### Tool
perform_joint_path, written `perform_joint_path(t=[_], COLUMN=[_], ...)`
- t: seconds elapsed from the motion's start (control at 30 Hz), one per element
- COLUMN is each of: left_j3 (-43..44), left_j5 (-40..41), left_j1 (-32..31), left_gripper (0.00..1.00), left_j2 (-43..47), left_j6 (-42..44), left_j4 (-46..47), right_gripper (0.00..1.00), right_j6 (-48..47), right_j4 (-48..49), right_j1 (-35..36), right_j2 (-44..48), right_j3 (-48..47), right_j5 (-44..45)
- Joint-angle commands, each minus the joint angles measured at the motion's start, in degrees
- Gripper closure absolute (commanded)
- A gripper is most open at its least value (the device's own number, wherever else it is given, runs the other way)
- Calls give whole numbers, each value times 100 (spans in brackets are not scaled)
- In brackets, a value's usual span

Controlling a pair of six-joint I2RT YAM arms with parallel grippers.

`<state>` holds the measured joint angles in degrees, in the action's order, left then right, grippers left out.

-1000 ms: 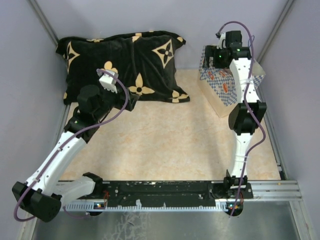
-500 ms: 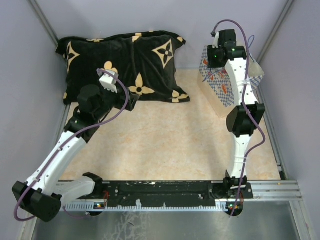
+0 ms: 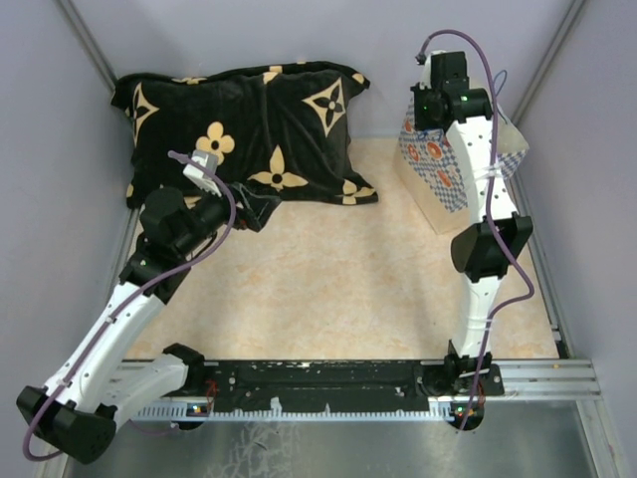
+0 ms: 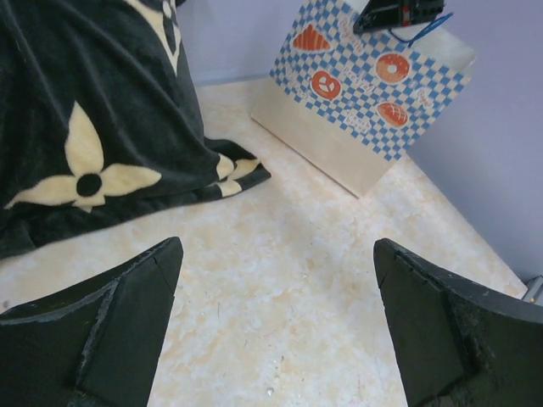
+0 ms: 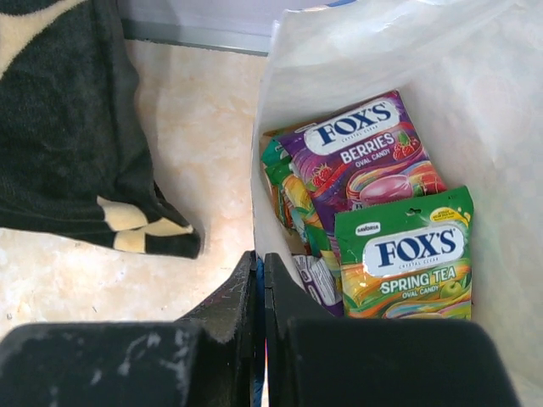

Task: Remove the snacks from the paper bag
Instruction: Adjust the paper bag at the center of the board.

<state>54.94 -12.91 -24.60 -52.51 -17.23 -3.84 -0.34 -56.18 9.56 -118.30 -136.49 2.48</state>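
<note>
The paper bag (image 3: 453, 177), blue-and-white checkered, stands at the back right; the left wrist view shows its patterned side (image 4: 356, 89). Looking down into its cream inside (image 5: 509, 127), I see the snacks: a purple berries packet (image 5: 365, 148), a green spring tea packet (image 5: 407, 254) and others stacked behind them. My right gripper (image 5: 260, 270) is shut on the bag's near left rim, with a blue strip pinched between its jaws; from above the right gripper (image 3: 432, 110) sits at the bag's top. My left gripper (image 4: 276, 246) hangs open over bare table, and from above the left gripper (image 3: 261, 207) is near the cushion's front edge.
A black cushion with tan flowers (image 3: 239, 119) lies at the back left, its corner (image 5: 153, 237) close to the bag. Grey walls close in the table on three sides. A metal rail (image 3: 537, 373) runs along the near edge.
My right gripper has closed from wide open onto the bag's rim and shifted slightly toward the back. The left arm has drawn back and a little to the left.
</note>
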Motion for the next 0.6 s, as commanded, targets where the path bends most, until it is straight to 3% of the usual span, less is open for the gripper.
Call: perform_joint_path(t=[0.0, 0.23, 0.4, 0.57], left_j3=[-190, -405, -597, -719], left_j5=[-35, -141, 66, 412], left_j1=[35, 41, 37, 35], left_gripper=[0, 0, 0, 0], left_j2=[-157, -201, 174, 425], left_j6=[-329, -276, -352, -256], left_j4=[366, 534, 406, 153], right_gripper=[100, 100, 100, 100], right_j6=[-64, -346, -326, -15], right_j4=[57, -27, 321, 1134], right_j1=[137, 692, 1045, 1336], right_j2=[-21, 399, 1291, 2837], right_j3=[-548, 114, 1571, 3497], right_j5=[100, 560, 971, 913])
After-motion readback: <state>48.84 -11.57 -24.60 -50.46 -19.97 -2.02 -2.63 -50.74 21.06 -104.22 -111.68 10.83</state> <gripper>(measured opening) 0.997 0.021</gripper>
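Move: Already pinched in the right fingers is the paper bag's left rim; the bag's middle is about 11 cm to their right, 2 cm farther out and 14 cm down. The board's centre lies roughly 22 cm left, 17 cm back and 28 cm below. The snacks sit some 11 cm right, 4 cm ahead and 22 cm down, the black cushion about 38 cm left and 5 cm ahead, 22 cm down. From the left hand the bag is some 43 cm right, 25 cm ahead, 20 cm down. Keeping its pinch on the bag's rim, the right hand starts slowly to the left, then quickens into a diagonal drag back and left towards the board's centre, about 7 cm back and 5 cm left, sinking some 3 cm as it turns slightly counter-clockwise. The left hand, open and empty, dips about 4 cm and starts up again, touching nothing. ##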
